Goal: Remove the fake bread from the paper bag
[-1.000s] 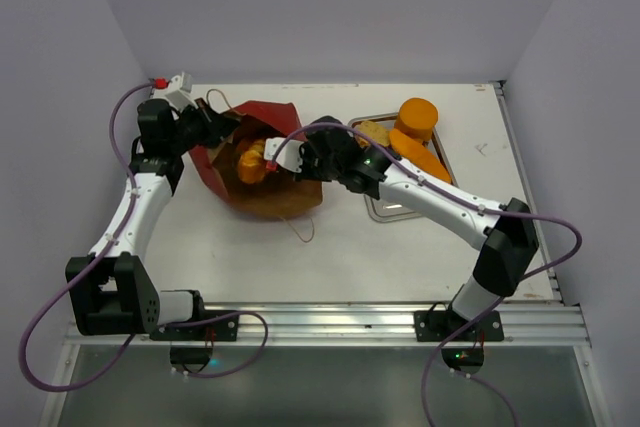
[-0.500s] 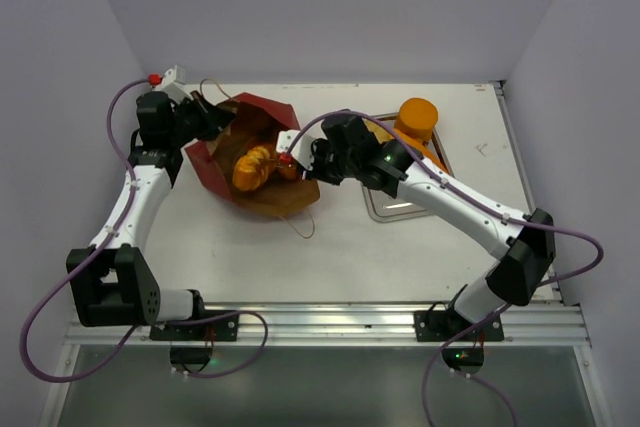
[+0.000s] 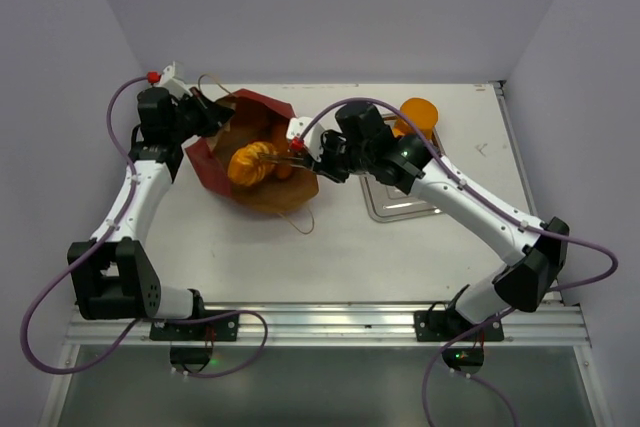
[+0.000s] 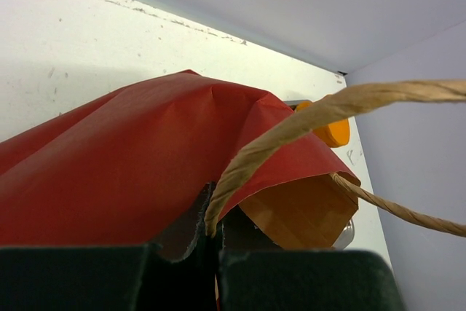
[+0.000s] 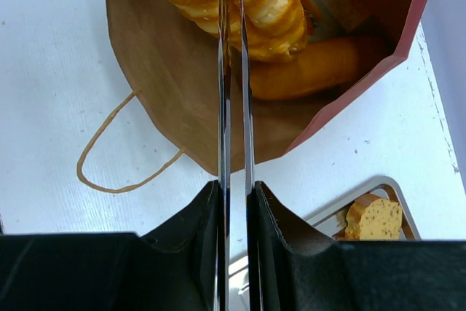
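The red paper bag (image 3: 207, 165) lies on its side at the back left, its brown inside (image 5: 160, 71) facing my right arm. My left gripper (image 3: 212, 119) is shut on the bag's upper rim (image 4: 131, 165), where the twine handle (image 4: 291, 132) starts. My right gripper (image 3: 284, 159) reaches into the bag's mouth, and its long thin metal fingers (image 5: 223, 71) are shut on a golden twisted piece of fake bread (image 5: 266, 5). A second, elongated orange loaf (image 5: 320, 67) lies deeper in the bag behind it.
A shiny steel tray (image 3: 385, 209) sits right of the bag, holding a speckled bread slice (image 5: 375, 218). A round orange bun (image 3: 418, 112) sits at the tray's far end. The bag's other handle loop (image 5: 116, 158) lies on the white table in front of the bag.
My right wrist has drawn back to the right and up, with the twisted bread rising in the bag's mouth. The left gripper pulled the bag's rim slightly back-left, then held still.
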Controlling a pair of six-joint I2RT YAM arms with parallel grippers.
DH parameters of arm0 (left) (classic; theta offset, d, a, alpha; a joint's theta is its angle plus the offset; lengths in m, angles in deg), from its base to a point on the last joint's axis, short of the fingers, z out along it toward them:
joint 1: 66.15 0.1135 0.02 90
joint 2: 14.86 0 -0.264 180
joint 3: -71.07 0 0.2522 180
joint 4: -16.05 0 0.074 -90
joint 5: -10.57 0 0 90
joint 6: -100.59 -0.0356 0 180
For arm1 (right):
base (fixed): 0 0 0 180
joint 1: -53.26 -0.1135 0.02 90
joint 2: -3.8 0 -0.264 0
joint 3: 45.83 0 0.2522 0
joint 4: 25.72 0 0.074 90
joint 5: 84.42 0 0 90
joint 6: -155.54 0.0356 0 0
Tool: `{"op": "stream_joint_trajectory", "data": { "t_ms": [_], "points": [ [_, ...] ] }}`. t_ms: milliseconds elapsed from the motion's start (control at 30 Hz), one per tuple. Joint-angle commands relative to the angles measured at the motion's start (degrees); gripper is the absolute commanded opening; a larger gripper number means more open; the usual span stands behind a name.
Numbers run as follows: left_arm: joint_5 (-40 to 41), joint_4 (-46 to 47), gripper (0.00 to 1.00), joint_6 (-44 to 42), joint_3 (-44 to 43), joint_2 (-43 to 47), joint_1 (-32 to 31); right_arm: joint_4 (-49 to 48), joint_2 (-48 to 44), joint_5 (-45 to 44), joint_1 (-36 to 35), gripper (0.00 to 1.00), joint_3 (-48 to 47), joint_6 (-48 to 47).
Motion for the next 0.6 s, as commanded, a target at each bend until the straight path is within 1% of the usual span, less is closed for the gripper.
{"op": "stream_joint_trajectory", "data": {
  "t_ms": [0,567],
  "points": [
    [0.8,1.5,0.0,1.2,-2.7,-0.6,0.6,-2.6,-3.4,3.0,1.1,0.0,-4.0,2.4],
    [4.1,1.5,0.0,1.2,-6.1,-4.4,0.6,2.8,-7.3,7.0,3.3,0.0,-10.2,6.6]
  ]
}}
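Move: From the right hand, the tray where the bread is to go has its middle some 12 cm ahead, 18 cm to the right and about 26 cm below. The braided bread, already pinched in the tongs it holds, is about 5 cm ahead, 13 cm left and 10 cm lower. The long orange bread still in the bag lies roughly 11 cm ahead, 10 cm left and 20 cm down. From the left hand, the tray is about 3 cm back, 42 cm right and 26 cm below. Upward, about 6 cm and almost straight, the right hand lifts the tongs with the braided bread still clamped in their ends, easing slightly right and levelling the tongs by nearly 10 degrees so their ends swing up. The left hand keeps its shut grip on the paper bag's rim and handle and carries it some 2 cm forward. ##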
